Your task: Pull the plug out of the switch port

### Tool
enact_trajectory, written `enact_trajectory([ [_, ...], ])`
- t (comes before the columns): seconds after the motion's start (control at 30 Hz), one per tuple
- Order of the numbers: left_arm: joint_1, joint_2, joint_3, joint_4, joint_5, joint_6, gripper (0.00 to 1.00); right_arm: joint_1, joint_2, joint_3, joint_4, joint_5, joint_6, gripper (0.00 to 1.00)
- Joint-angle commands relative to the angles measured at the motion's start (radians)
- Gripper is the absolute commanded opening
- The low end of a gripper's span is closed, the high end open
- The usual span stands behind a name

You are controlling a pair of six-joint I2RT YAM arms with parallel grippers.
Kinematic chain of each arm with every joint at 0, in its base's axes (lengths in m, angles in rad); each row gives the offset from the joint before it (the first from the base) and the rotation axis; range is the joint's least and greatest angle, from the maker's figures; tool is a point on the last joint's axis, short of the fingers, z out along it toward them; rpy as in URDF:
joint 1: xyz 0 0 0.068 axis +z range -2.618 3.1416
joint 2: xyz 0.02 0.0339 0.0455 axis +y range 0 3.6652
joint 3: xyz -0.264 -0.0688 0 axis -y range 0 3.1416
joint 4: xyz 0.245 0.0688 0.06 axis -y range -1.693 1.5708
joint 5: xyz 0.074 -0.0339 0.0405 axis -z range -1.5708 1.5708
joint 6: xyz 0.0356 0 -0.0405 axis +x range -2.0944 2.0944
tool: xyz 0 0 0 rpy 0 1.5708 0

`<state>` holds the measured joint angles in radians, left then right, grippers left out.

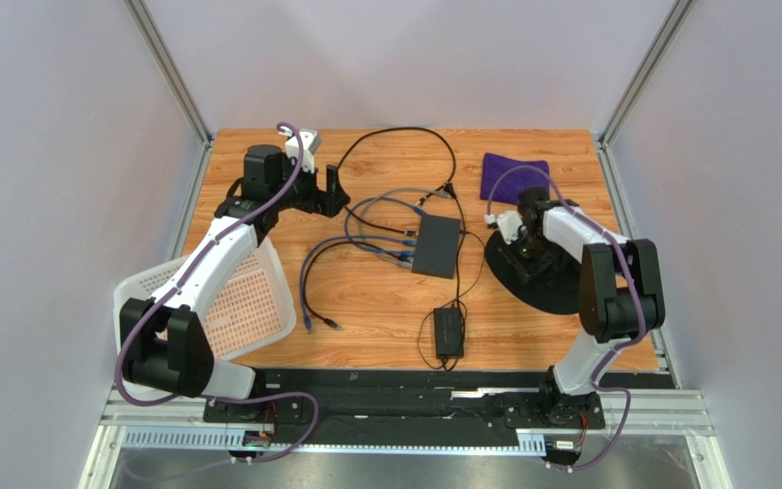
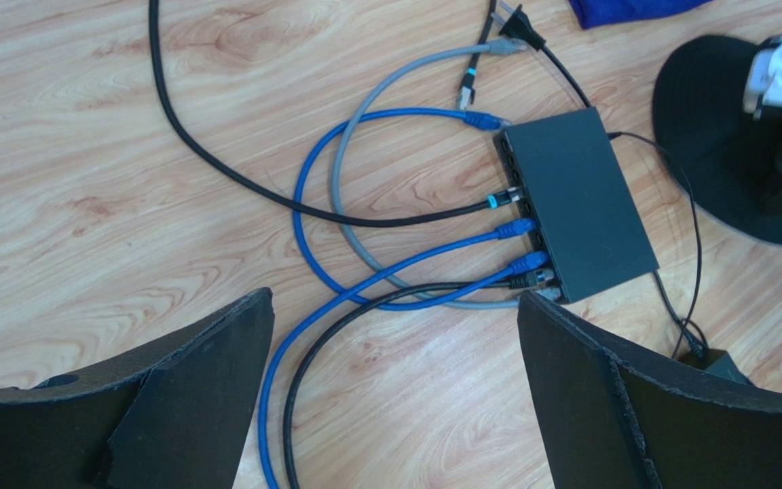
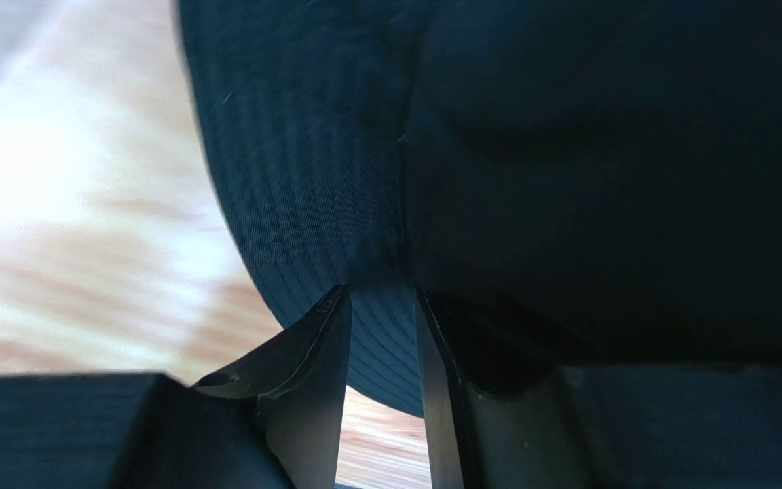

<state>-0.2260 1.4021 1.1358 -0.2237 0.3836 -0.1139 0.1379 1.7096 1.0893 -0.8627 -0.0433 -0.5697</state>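
The switch [image 1: 437, 247] [image 2: 581, 202] is a flat black box lying mid-table. Several plugs sit in the sockets along its left edge: a black one with a cyan band [image 2: 504, 198], two blue ones [image 2: 520, 228], and black and grey ones [image 2: 529, 269] at the near end. My left gripper [image 1: 332, 199] [image 2: 395, 387] hovers open, left of the switch and apart from the cables. My right gripper [image 1: 524, 267] [image 3: 382, 295] rests its narrowly parted tips against a black cap [image 1: 533, 275] [image 3: 568, 153], with nothing seen between them.
A black power brick [image 1: 449, 331] with a thin cord lies in front of the switch. A white basket [image 1: 263, 306] stands at the left and a purple cloth [image 1: 514, 175] at the back right. Loose blue cable ends [image 1: 308, 326] and a loose grey plug [image 2: 463, 97] lie on the wood.
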Motion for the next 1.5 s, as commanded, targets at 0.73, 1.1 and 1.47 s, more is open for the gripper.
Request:
enact_trajectory([
  [0.73,-0.006,0.015,0.027,-0.115,0.136,0.141,0.98,0.037,0.241,0.808,-0.001,-0.131,0.370,0.54],
  [1.1,-0.024,0.196,0.168,-0.293,0.055,0.120,0.95,0.206,0.234,0.627,-0.105,-0.181,0.395,0.73],
  [1.47,0.152,-0.089,0.363,-1.085,-0.020,0.735,0.97,0.221,0.013,0.486,-0.061,-0.171,0.354,0.75],
])
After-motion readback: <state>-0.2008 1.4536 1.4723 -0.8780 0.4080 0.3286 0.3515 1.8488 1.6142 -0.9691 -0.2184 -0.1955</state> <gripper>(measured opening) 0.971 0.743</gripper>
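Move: The black hat lies under the right hand's half-shut fingers, its middle about 2 cm to the right and 1 cm below. The switch, with its plugs, lies roughly 20 cm to this hand's left and 4 cm ahead. The purple towel is some 17 cm ahead and 3 cm left, and the power adapter about 14 cm back and 17 cm left. From the left hand, the switch is about 18 cm right, 8 cm back and 20 cm below. Off the hat goes the right hand: it first sweeps right about 5 cm at brim level, then opens and climbs some 15 cm, swinging left and well forward, then comes back and further left, dipping before it rises again, beside and above the switch's right side. The open left hand sinks about 8 cm, then rises again, drawing back and turning some 20 degrees. ##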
